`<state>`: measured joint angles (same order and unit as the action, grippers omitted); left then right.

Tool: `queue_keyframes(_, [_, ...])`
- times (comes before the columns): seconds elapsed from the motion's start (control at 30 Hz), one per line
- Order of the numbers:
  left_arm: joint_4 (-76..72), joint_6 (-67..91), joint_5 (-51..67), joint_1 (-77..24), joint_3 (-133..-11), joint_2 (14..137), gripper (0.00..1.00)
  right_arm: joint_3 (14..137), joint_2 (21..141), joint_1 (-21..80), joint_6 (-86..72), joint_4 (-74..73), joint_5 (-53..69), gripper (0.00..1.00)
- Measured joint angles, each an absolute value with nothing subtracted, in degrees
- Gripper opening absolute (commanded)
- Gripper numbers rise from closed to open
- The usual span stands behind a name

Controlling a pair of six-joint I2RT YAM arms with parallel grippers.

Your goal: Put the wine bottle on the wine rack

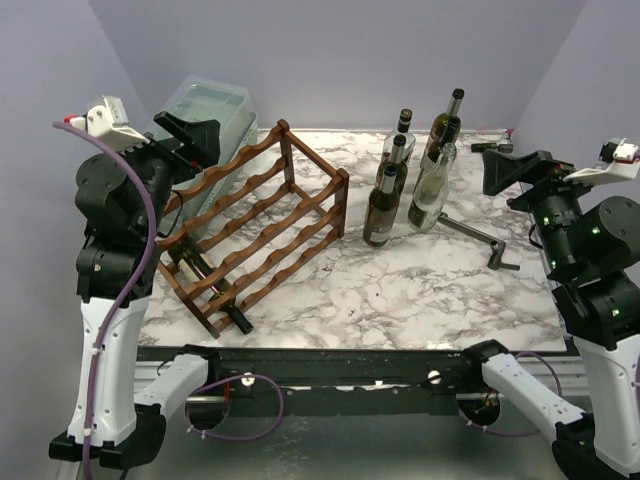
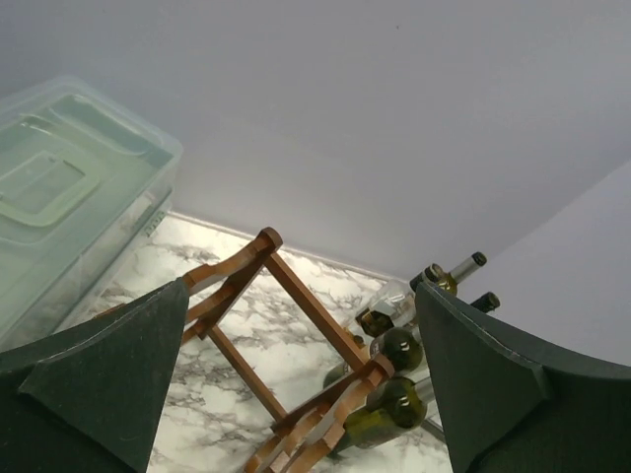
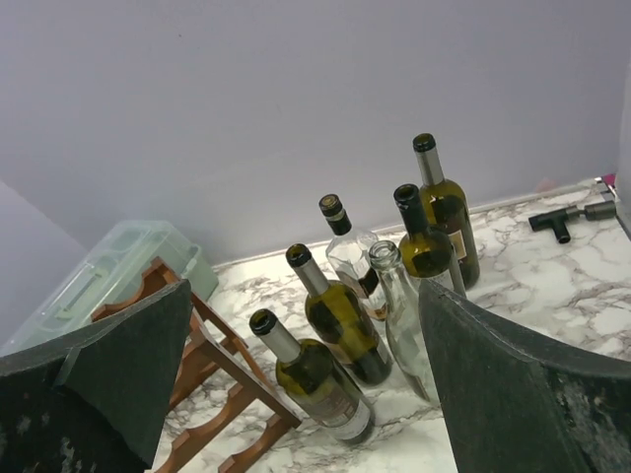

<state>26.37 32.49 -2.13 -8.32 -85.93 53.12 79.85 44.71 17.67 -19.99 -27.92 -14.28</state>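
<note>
The reddish-brown wine rack (image 1: 255, 225) stands at an angle on the left half of the marble table (image 1: 420, 290). It also shows in the left wrist view (image 2: 317, 311) and the right wrist view (image 3: 212, 365). One dark wine bottle (image 1: 203, 272) lies in its lowest tier, neck toward the near edge. Several wine bottles (image 1: 381, 205) stand upright in a cluster right of the rack, green and clear (image 3: 317, 379). My left gripper (image 1: 200, 135) (image 2: 301, 296) is open and empty, raised above the rack's back left end. My right gripper (image 1: 495, 168) (image 3: 306, 291) is open and empty, raised right of the bottles.
A clear plastic lidded box (image 1: 205, 110) (image 2: 59, 197) sits behind the rack at the back left. A metal crank-shaped tool (image 1: 480, 238) lies on the table right of the bottles. A small black T-shaped piece (image 3: 567, 219) lies at the back right.
</note>
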Motion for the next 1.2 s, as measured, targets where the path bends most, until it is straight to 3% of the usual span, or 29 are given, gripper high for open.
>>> queue_keyframes(0.47, [26.89, 31.05, 2.46, -8.32, -83.18, 56.82, 0.98, 78.17, 46.59, 17.67, -20.12, -31.18, -13.15, 1.00])
queue_keyframes(0.9, [22.74, 29.65, 15.88, -8.32, -76.36, 53.49, 0.98, 77.12, 64.62, 18.55, -23.14, -33.61, 10.68, 1.00])
queue_keyframes(1.07, [21.28, 28.51, 24.64, -8.32, -76.36, 54.11, 0.98, 77.65, 67.26, 23.18, -21.96, -33.58, 9.10, 1.00])
queue_keyframes(1.2, [20.84, 28.01, 29.76, -8.32, -76.36, 55.99, 0.98, 79.96, 72.79, 31.07, -20.49, -33.80, -1.02, 1.00])
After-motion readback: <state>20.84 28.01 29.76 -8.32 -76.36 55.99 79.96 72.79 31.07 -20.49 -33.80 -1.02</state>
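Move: The nearest dark wine bottle, the one beside the rack, stands about 14 cm ahead of the right hand and 16 cm to its left, its middle some 33 cm lower. A second dark bottle stands about 7 cm beyond it and 2 cm to its right; the clear bottle is 5 cm beyond it and 10 cm to its right. The rack's middle is 10 cm ahead and 42 cm left. From the left hand, the nearest bottle lies 11 cm ahead and 35 cm right, 35 cm lower. Down, left and somewhat forward, the right hand sweeps about 25 cm towards the neck of the nearest dark bottle, slowly at first, tipping its open fingers some 30 degrees down and swinging them left. The open left hand edges forward and down, then draws back and travels right above the rack towards the bottles, turning about 30 degrees clockwise; it ends some 9 cm right and 6 or 7 cm lower. ##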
